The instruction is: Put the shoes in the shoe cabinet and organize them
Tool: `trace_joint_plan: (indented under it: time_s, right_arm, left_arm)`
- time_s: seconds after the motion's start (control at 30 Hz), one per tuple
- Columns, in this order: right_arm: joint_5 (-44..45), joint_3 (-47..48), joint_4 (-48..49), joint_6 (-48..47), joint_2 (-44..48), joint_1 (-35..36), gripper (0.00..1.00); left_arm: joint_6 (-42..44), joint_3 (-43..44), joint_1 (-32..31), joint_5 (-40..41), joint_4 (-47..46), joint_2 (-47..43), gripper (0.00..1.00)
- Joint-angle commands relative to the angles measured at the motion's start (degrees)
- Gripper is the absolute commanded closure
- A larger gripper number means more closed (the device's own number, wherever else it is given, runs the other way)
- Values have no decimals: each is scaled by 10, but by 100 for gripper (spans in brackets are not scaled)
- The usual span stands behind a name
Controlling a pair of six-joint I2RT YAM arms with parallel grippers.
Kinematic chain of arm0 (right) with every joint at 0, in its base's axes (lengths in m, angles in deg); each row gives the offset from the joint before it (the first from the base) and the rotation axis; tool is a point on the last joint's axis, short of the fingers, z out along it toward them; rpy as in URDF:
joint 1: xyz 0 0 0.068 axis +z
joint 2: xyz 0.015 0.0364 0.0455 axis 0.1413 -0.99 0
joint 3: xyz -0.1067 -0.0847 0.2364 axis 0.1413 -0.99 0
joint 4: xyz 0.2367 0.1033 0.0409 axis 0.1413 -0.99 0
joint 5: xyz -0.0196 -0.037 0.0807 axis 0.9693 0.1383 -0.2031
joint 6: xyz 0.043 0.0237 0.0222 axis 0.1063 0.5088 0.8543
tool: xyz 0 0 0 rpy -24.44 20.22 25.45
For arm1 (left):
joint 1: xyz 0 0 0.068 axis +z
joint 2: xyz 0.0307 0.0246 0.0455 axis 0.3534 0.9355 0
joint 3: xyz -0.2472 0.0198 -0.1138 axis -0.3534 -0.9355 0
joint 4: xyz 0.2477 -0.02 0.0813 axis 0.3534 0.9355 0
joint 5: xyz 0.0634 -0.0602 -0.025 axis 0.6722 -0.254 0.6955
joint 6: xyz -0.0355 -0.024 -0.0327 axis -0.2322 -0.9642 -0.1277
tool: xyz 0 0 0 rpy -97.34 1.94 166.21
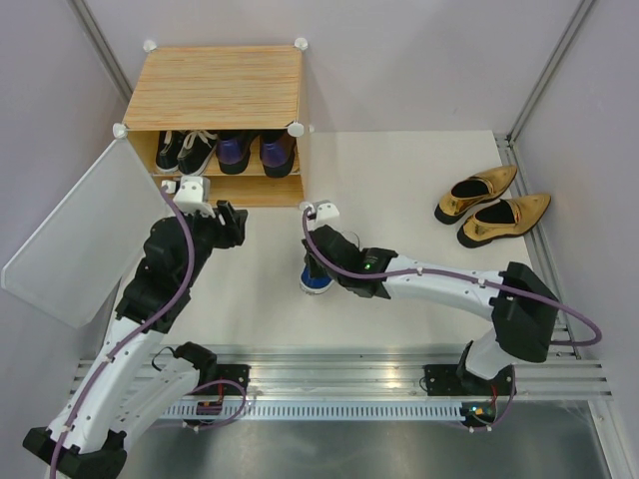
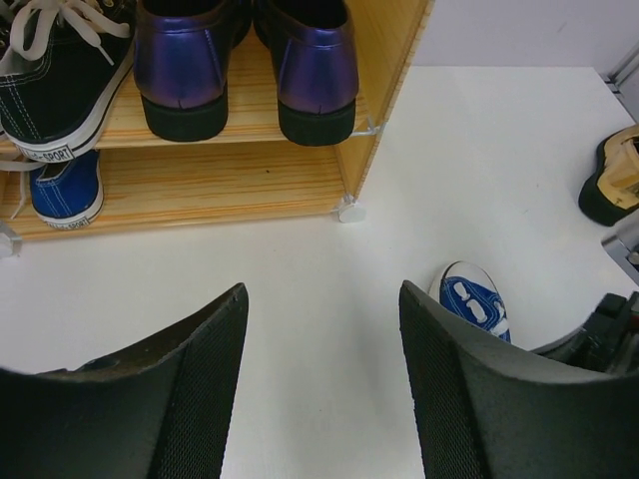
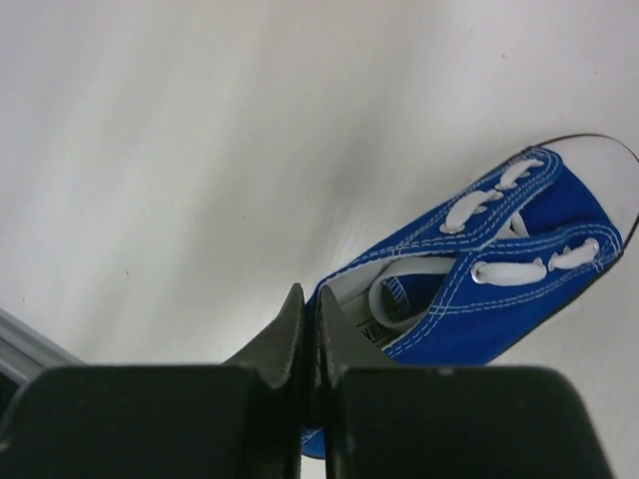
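The shoe cabinet (image 1: 215, 88) stands at the back left with its door (image 1: 75, 235) swung open. Its upper shelf holds black sneakers (image 1: 185, 150) and purple heels (image 1: 255, 152). One blue sneaker (image 2: 65, 185) sits on the lower shelf. My right gripper (image 3: 310, 297) is shut on the heel collar of the other blue sneaker (image 3: 499, 289) over the middle of the table; this sneaker (image 1: 317, 279) shows under the wrist. My left gripper (image 2: 321, 291) is open and empty in front of the cabinet's lower shelf (image 2: 200, 185). Two gold heels (image 1: 491, 205) lie at the right.
Grey walls close in the table at the back and sides. The open door panel juts out along the left beside my left arm (image 1: 165, 264). The metal rail (image 1: 339, 374) with the arm bases runs along the near edge.
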Motion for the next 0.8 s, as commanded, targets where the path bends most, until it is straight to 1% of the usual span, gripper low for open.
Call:
trace_joint_plan:
  time_s: [0.0,0.03,0.13,0.17,0.23,0.3,0.33,0.37,0.47,0.5,0.53,0.57,0.6,0.67,0.7,0.77]
  right_arm:
    - [42,73,38,15,-41,-4,96]
    - [33,89,35,17,-54,-5,75]
    - [30,92,22,24,-47,-6,37]
    - [34,86,17,24,-39,-6,31]
    - [45,60,11,27,-8,-12,22]
    - [55,21,-3,33,21,-26,20]
    - [59,6,-7,37,58,-33,16]
    - [61,-30,-10,41,79,-47,16]
    - [67,-88,-21,46,165,-72,16]
    - [66,-125,-25,51,209,-90,15]
    - [60,-142,-28,53,230,-101,16]
    - [56,-159,-36,54,251,-118,16]
    - [52,-190,-38,56,292,-128,16]
    - [37,-219,-42,56,330,-144,15]
    - [35,-243,-43,54,361,-155,16]
    - [32,-262,-49,46,385,-163,16]
  left_arm:
    - [28,-1,-3,15,-4,1,34]
    - [29,-1,-3,13,-4,6,27]
    - [30,0,-3,2,-5,8,18]
    - [30,-1,-3,-1,-6,8,18]
    - [31,-1,-3,-14,-8,10,17]
    - [33,-2,-3,-39,-9,14,16]
    - [36,-2,-3,-51,-10,15,16]
    - [39,-2,-3,-68,-13,22,15]
    - [47,4,-3,-140,-13,49,9]
    - [48,6,-3,-173,-13,57,8]
    - [46,7,-3,-189,-13,63,4]
    - [49,7,-6,-202,-13,79,3]
    - [51,7,-10,-215,-11,88,2]
    - [67,10,-29,-226,-3,114,1]
    - [72,20,-38,-231,16,147,0]
    - [90,34,-77,-224,35,177,0]
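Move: The right fingers are shut on the blue shoe's heel collar; the shoe's middle lies about 5 cm ahead, 4 cm right and 9 cm below. From the left hand that shoe is some 17 cm right, 6 cm ahead and 25 cm down. The cabinet's middle stands about 33 cm ahead of the left hand, 3 cm left and 13 cm lower; its purple shoes sit 27 cm ahead, 1 cm right, 9 cm lower. Forward and left, the right hand carries on about 3 cm while its fingers open and let go of the shoe's heel, then it swings away to the right some 20 cm, slightly higher, turning clockwise. The left hand opens fully and, after a brief pause, speeds right and down towards the freed shoe, about 8 cm across and 7 cm down, turning clockwise and tipping its fingers down. ##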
